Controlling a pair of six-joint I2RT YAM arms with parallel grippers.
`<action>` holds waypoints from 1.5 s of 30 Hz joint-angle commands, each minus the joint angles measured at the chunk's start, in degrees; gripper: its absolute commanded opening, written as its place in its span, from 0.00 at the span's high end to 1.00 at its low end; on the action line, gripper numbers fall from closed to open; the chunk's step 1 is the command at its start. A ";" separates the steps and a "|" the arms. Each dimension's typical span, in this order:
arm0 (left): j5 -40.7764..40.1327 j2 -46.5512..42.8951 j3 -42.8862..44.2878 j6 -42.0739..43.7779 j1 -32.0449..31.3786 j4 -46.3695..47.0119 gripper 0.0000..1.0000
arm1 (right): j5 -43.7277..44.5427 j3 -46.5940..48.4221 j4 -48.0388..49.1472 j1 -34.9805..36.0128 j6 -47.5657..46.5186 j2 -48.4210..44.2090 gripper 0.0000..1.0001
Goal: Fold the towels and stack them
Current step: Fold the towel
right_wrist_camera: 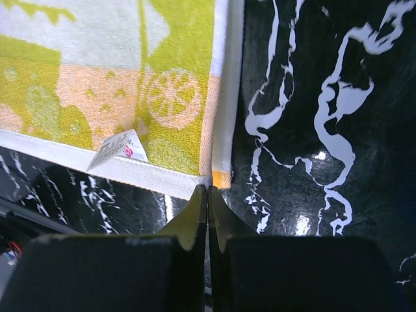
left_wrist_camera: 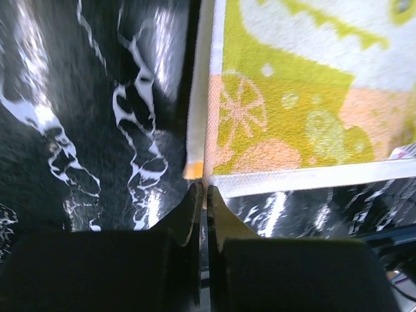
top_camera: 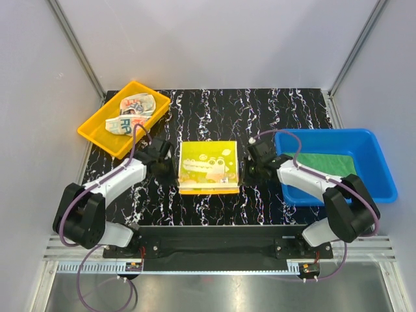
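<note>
The yellow towel point(top_camera: 208, 166) with its white pattern lies folded at the table's middle. My left gripper point(top_camera: 174, 174) is at its near-left corner. In the left wrist view the gripper point(left_wrist_camera: 202, 188) is shut, with the corner of the towel's point(left_wrist_camera: 292, 117) white hem pinched between the tips. My right gripper point(top_camera: 246, 170) is at the near-right corner. There the gripper point(right_wrist_camera: 207, 188) is shut on the corner of the towel's point(right_wrist_camera: 97, 84) white hem. The green towel point(top_camera: 322, 162) lies flat in the blue bin. The white and teal printed towel point(top_camera: 133, 110) sits crumpled in the yellow tray.
The yellow tray point(top_camera: 97, 133) stands at the back left and the blue bin point(top_camera: 377, 169) at the right, behind the right arm. A small white label point(right_wrist_camera: 117, 148) sticks out from the yellow towel's near hem. Black marbled tabletop point(top_camera: 273, 117) surrounds the towel.
</note>
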 commanded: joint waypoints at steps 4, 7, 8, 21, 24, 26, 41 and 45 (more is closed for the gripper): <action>2.18 1.35 -3.82 -0.55 -0.12 4.73 1.00 | -1.39 -2.69 6.69 0.52 -0.27 2.71 1.00; 1.30 1.18 -3.38 -0.19 -0.20 4.03 1.00 | -1.04 -1.28 5.63 0.52 -0.62 3.07 1.00; 0.95 1.09 -3.29 -0.19 -0.12 3.76 1.00 | -0.95 -1.10 5.28 0.52 -0.62 3.07 1.00; 1.64 -1.89 0.14 0.07 -0.29 -1.25 1.00 | 2.39 7.61 -5.08 0.52 -2.82 1.50 1.00; 3.67 -4.80 -5.37 -0.98 -0.55 1.29 1.00 | -0.07 3.57 -0.71 0.52 -1.50 -0.44 1.00; 3.93 -6.11 -9.77 -1.86 -0.73 4.36 1.00 | 0.54 0.67 0.70 0.51 -1.32 -0.54 1.00; 6.04 -3.31 -16.21 -1.60 -1.52 12.29 1.00 | 0.63 -6.46 7.56 0.60 -0.79 5.09 1.00; 6.48 -4.27 -15.86 -1.42 -1.52 12.02 1.00 | 0.54 -6.63 7.91 0.60 -0.62 5.53 1.00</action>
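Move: Each gripper is already shut on a near corner of the towel's upper layer, about 5 cm above the table, with some 20 cm between the hands. From the left hand, the lower layer's orange near edge has its middle about 10 cm right, 1 cm back and 5 cm down; from the right hand, about 10 cm left, 1 cm back and 4 cm down. The blue bin's middle is some 33 cm right and 9 cm ahead of the right hand. Keeping their pinch on the two near corners, both hands bring the lifted upper edge down and back by about 2–3 cm towards the table, and the left pauses low while the right soon eases forward and up again. Both then lift for a second stroke, the left by only a couple of centimetres, and pull the edge down and back to just above the table, the left ending about 5 cm farther back and 5 cm lower than it began, the right about 4 cm lower and barely back. ##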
